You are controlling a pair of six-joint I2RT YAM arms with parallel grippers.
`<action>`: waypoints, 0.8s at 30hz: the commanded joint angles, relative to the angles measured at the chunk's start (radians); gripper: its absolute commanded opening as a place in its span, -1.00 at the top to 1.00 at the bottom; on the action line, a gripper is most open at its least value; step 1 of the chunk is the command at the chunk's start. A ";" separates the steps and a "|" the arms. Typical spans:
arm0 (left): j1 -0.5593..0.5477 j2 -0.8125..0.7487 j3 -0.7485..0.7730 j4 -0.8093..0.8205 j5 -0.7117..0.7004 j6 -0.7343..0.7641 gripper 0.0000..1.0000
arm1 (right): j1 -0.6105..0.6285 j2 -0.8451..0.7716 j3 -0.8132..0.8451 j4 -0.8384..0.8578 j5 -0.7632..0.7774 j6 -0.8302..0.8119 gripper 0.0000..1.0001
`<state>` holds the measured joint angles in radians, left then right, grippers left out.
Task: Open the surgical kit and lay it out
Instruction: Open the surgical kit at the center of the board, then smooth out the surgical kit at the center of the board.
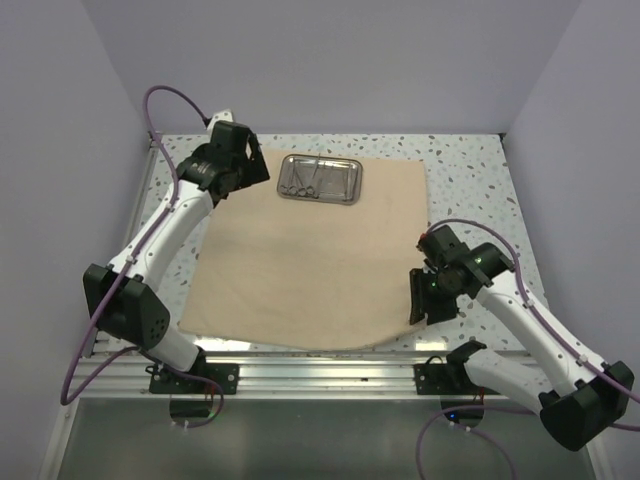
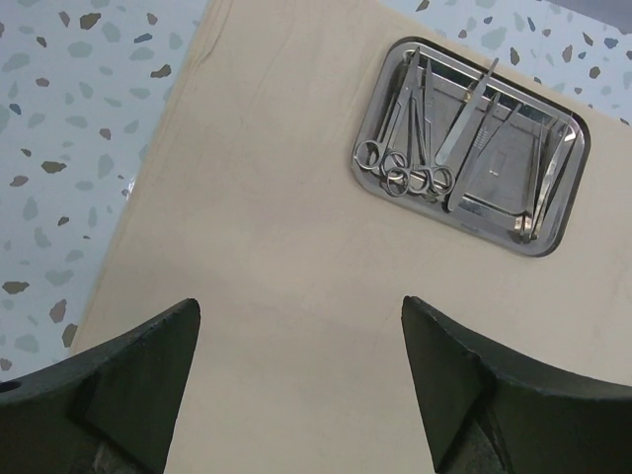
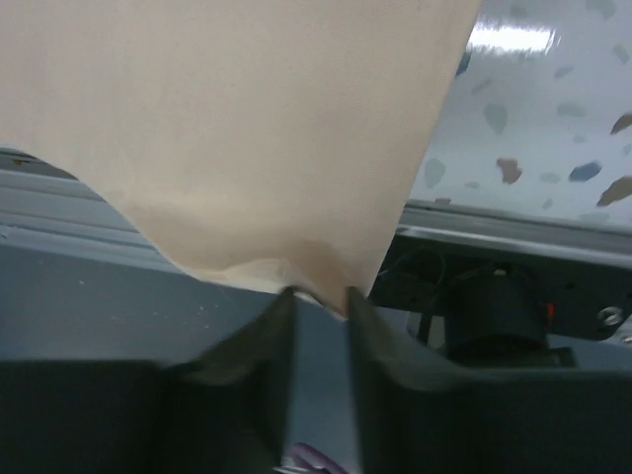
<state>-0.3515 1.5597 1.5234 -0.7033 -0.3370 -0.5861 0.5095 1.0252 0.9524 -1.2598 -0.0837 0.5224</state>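
The beige cloth wrap point(image 1: 310, 260) lies spread flat on the table. On its far edge sits the small steel tray point(image 1: 352, 182), with slim silver instruments point(image 1: 305, 180) inside. My left gripper point(image 1: 255, 178) hovers over the cloth's far-left part, just left of the tray, open with nothing between its fingers. The left wrist view shows the gripper point(image 2: 296, 316) above bare cloth point(image 2: 276, 227), and beyond it the tray point(image 2: 578, 188) with ring-handled scissors and tweezers point(image 2: 415, 148). My right gripper point(image 1: 420, 295) is at the cloth's near-right corner. Its jaws point(image 3: 321, 296) stand slightly apart, the cloth point(image 3: 257, 128) corner just at the tips.
The speckled tabletop point(image 1: 470, 170) shows around the cloth. A metal rail point(image 1: 320, 375) runs along the near edge with both arm bases bolted to it. The right arm's base mount point(image 3: 494, 306) is close beside the right gripper. Plain walls enclose three sides.
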 commanded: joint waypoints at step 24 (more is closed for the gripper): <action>0.253 0.149 -0.025 0.218 0.125 0.150 -0.82 | -0.442 0.507 0.448 0.387 -0.147 0.065 -0.95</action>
<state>-0.1345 1.6367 1.4754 -0.5758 -0.2680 -0.5076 0.1478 1.4559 1.3445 -0.9691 -0.1673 0.5598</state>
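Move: The right hand still pinches the near right corner of the kit's cloth wrap, right between its fingertips, above the table's near edge. The instrument tray lies about 36 cm ahead of this hand, 20 cm to its left and 8 cm below. From the empty left hand the tray is some 8 cm ahead, 15 cm to the right and 17 cm below. Right fingers open wide, releasing the wrap's corner, then travel roughly 20 cm forward; left hand moves 8 cm left. ##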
